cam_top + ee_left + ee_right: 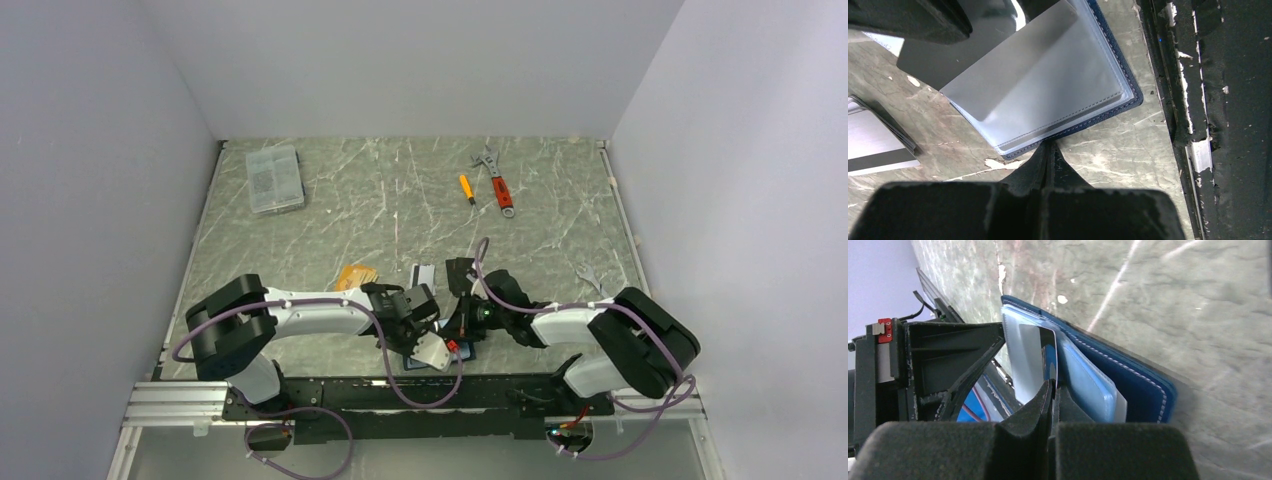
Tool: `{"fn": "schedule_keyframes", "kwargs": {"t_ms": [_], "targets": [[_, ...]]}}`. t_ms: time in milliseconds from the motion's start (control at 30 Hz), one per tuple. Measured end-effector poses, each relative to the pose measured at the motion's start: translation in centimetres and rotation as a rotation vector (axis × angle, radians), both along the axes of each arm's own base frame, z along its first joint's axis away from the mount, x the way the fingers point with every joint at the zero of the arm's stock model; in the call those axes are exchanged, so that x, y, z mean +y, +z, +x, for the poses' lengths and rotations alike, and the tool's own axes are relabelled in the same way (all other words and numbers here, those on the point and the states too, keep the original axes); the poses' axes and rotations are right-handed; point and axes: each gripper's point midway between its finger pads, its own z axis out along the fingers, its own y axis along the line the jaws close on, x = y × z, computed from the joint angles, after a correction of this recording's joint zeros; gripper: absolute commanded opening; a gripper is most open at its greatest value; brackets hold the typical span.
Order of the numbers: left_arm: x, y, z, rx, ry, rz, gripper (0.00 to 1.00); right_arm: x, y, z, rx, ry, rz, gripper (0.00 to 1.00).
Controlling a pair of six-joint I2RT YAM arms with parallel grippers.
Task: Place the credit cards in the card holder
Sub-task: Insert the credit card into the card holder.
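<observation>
The navy card holder (1128, 102) lies open near the table's front edge, its clear sleeves up; in the top view it (412, 362) is mostly hidden under both grippers. My left gripper (1050, 146) is shut, its tips pinched at the holder's near edge. The right gripper (1053, 386) is shut on a grey credit card (1013, 75) whose far end sits in a sleeve. More credit cards lie behind: orange-tan (355, 275), white-grey with a black stripe (424, 275) and black (460, 270).
A clear plastic box (274, 178) stands at the back left. An orange screwdriver (466, 188) and a red-handled wrench (497, 180) lie at the back. The black mounting rail (1218, 100) runs just beside the holder.
</observation>
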Motion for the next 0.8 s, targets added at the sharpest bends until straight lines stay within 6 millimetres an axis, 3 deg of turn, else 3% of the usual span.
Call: {"fn": "schedule_keyframes", "kwargs": {"t_ms": [100, 233, 333, 533, 800], "targets": [[0.1, -0.1, 0.0, 0.0, 0.01, 0.006, 0.0, 0.7, 0.4, -0.3, -0.017, 0.02, -0.008, 0.08], [0.1, -0.2, 0.0, -0.004, 0.013, 0.008, 0.0, 0.9, 0.4, -0.7, -0.029, 0.034, -0.042, 0.36], [0.0, -0.1, 0.0, -0.006, 0.013, 0.003, 0.0, 0.8, 0.7, -1.2, -0.028, 0.036, -0.057, 0.5], [-0.1, 0.0, 0.0, -0.014, 0.012, -0.013, 0.0, -0.2, 1.5, -1.4, -0.043, 0.009, -0.093, 0.63], [-0.2, 0.1, 0.0, -0.019, 0.011, -0.028, 0.0, -1.1, 1.6, -1.5, -0.031, -0.009, -0.165, 0.62]]}}
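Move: The credit card half in its pocket has its middle about 2 cm to the right gripper's left and 1 cm back, some 1 cm below; the open card holder's middle lies 1 cm back and 1 cm below. The white card stack is roughly 14 cm ahead and 5 cm left, the black card stack 14 cm ahead and 4 cm right. From the left gripper, shut at the holder's left edge, the card lies about 7 cm right and 1 cm ahead, at its height. Nudge the right gripper's shut tips about 1 cm left against the card's outer edge, then open the fingers to roughly two thirds while easing the hand away: some 2 cm back to the right, 1.5 cm back and 1.5 cm up, tilting it about 10 degrees. Keep the left gripper shut and still beside the holder's left edge. ##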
